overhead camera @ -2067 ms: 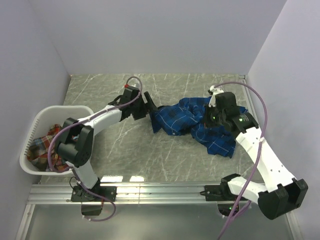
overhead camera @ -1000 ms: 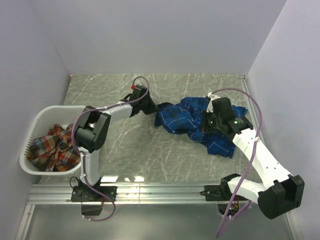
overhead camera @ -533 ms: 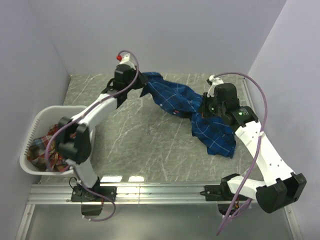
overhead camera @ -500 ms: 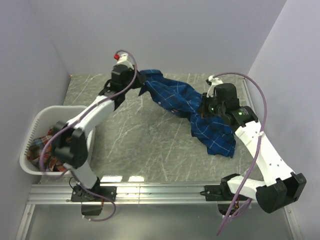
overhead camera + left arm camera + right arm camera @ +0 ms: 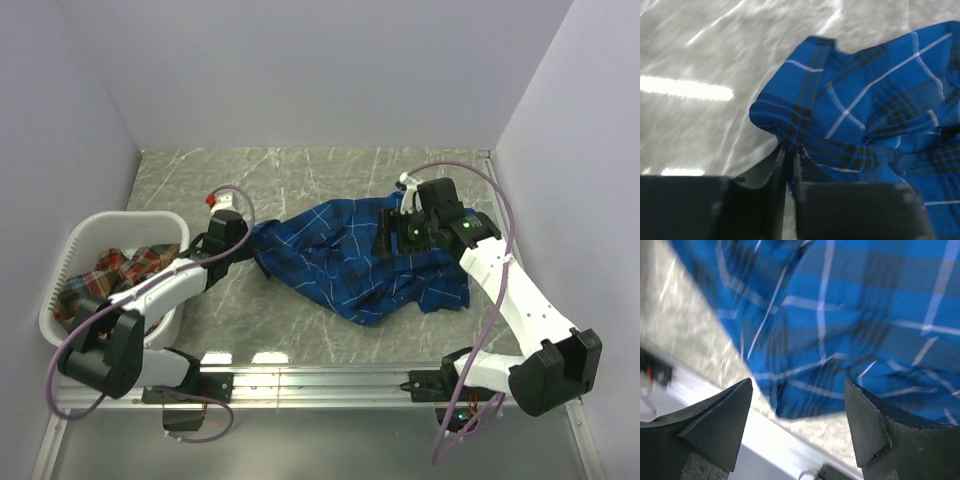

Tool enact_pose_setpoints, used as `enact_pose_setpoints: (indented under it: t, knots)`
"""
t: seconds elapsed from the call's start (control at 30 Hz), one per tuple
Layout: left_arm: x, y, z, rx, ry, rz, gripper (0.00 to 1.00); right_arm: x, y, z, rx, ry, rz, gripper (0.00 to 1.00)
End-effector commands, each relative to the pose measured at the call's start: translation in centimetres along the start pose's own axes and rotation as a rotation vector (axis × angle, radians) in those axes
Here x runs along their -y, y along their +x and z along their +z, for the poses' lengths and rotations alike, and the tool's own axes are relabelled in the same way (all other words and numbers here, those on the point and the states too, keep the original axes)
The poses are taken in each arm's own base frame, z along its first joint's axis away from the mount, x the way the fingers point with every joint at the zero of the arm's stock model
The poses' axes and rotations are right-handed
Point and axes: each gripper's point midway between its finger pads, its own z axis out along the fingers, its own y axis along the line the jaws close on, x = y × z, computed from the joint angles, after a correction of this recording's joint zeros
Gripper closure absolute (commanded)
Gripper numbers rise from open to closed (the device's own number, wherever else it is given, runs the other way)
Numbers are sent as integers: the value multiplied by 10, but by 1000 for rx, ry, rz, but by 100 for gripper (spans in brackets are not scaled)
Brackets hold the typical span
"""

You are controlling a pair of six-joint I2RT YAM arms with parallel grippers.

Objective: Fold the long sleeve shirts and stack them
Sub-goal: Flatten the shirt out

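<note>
A royal blue plaid long sleeve shirt (image 5: 345, 265) lies crumpled and partly spread across the middle of the table. My left gripper (image 5: 257, 240) is at its left edge, shut on a bunched fold of the blue cloth (image 5: 790, 125), which is pinched between the tips of my left gripper (image 5: 789, 148). My right gripper (image 5: 388, 232) hovers over the shirt's upper right part. In its wrist view my right gripper (image 5: 797, 390) stands wide open with nothing between the fingers, and the blue plaid (image 5: 840, 315) is below it. A red-orange plaid shirt (image 5: 115, 272) lies bunched in the basket.
The white plastic laundry basket (image 5: 62, 262) stands at the left edge, close beside my left arm. Grey walls close in the table at the back and both sides. A metal rail (image 5: 330, 380) runs along the near edge, just below the shirt's hem.
My left arm swung from the far side down toward the near left, pulling the blue shirt with it. My right gripper opened and let go. The shirt now lies wider on the table.
</note>
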Motion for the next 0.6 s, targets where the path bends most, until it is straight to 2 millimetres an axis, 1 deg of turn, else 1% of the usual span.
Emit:
enact_pose_setpoints:
  t: [0.0,0.03,0.07,0.1,0.13,0.17,0.2,0.23,0.27,0.3,0.33,0.4,0.43,0.47,0.5,0.53,0.57]
  knots:
    - [-10,-18,-24,78,-60,-102,84,19,-52,-3,172,111,74,19]
    - [-12,-21,-31,96,-67,-120,80,27,-52,5,166,142,118,19]
    - [-18,-16,-34,93,-84,-123,70,33,-53,10,166,165,139,19]
    - [-24,-15,-37,94,-108,-124,63,36,-55,15,174,171,152,19]
    - [-24,-18,-43,106,-105,-137,56,40,-50,26,149,178,177,20]
    - [-25,-18,-46,107,-106,-140,43,41,-48,32,137,172,187,20]
    - [-27,-17,-48,100,-106,-136,37,42,-50,37,141,174,194,20]
    - [-25,-21,-52,108,-94,-137,31,47,-44,45,121,187,223,20]
    - [-23,-24,-54,111,-89,-136,24,55,-44,48,125,228,237,20]
    - [-25,-25,-56,104,-97,-132,20,61,-43,51,129,257,248,20]
    - [-25,-24,-55,93,-94,-132,18,72,-37,55,125,310,288,20]
    - [-20,-30,-56,90,-80,-135,16,100,-35,50,163,416,364,20]
    - [-19,-27,-53,71,-76,-136,16,110,-24,52,164,439,440,20]
    - [-12,-26,-52,55,-48,-140,16,119,-18,51,170,451,489,20]
    - [-9,-24,-51,39,-33,-144,16,136,-17,47,198,464,560,20]
    - [-6,-19,-47,15,-25,-156,16,141,-2,51,187,454,636,20]
    - [0,-15,-45,-8,4,-162,16,147,4,50,198,460,675,18]
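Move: The shirt's left end is still between the left hand's barely parted fingertips; the white basket's middle lies some 33 cm left of that hand and 9 cm back. For the open right hand, the shirt's right part lies about 7 cm ahead, 12 cm right and 13 cm below; the shirt's near point is some 10 cm back, 5 cm left and 14 cm below. Left fingers open wide, releasing the shirt; the open right hand sinks about 9 cm forward-right towards its right part. ##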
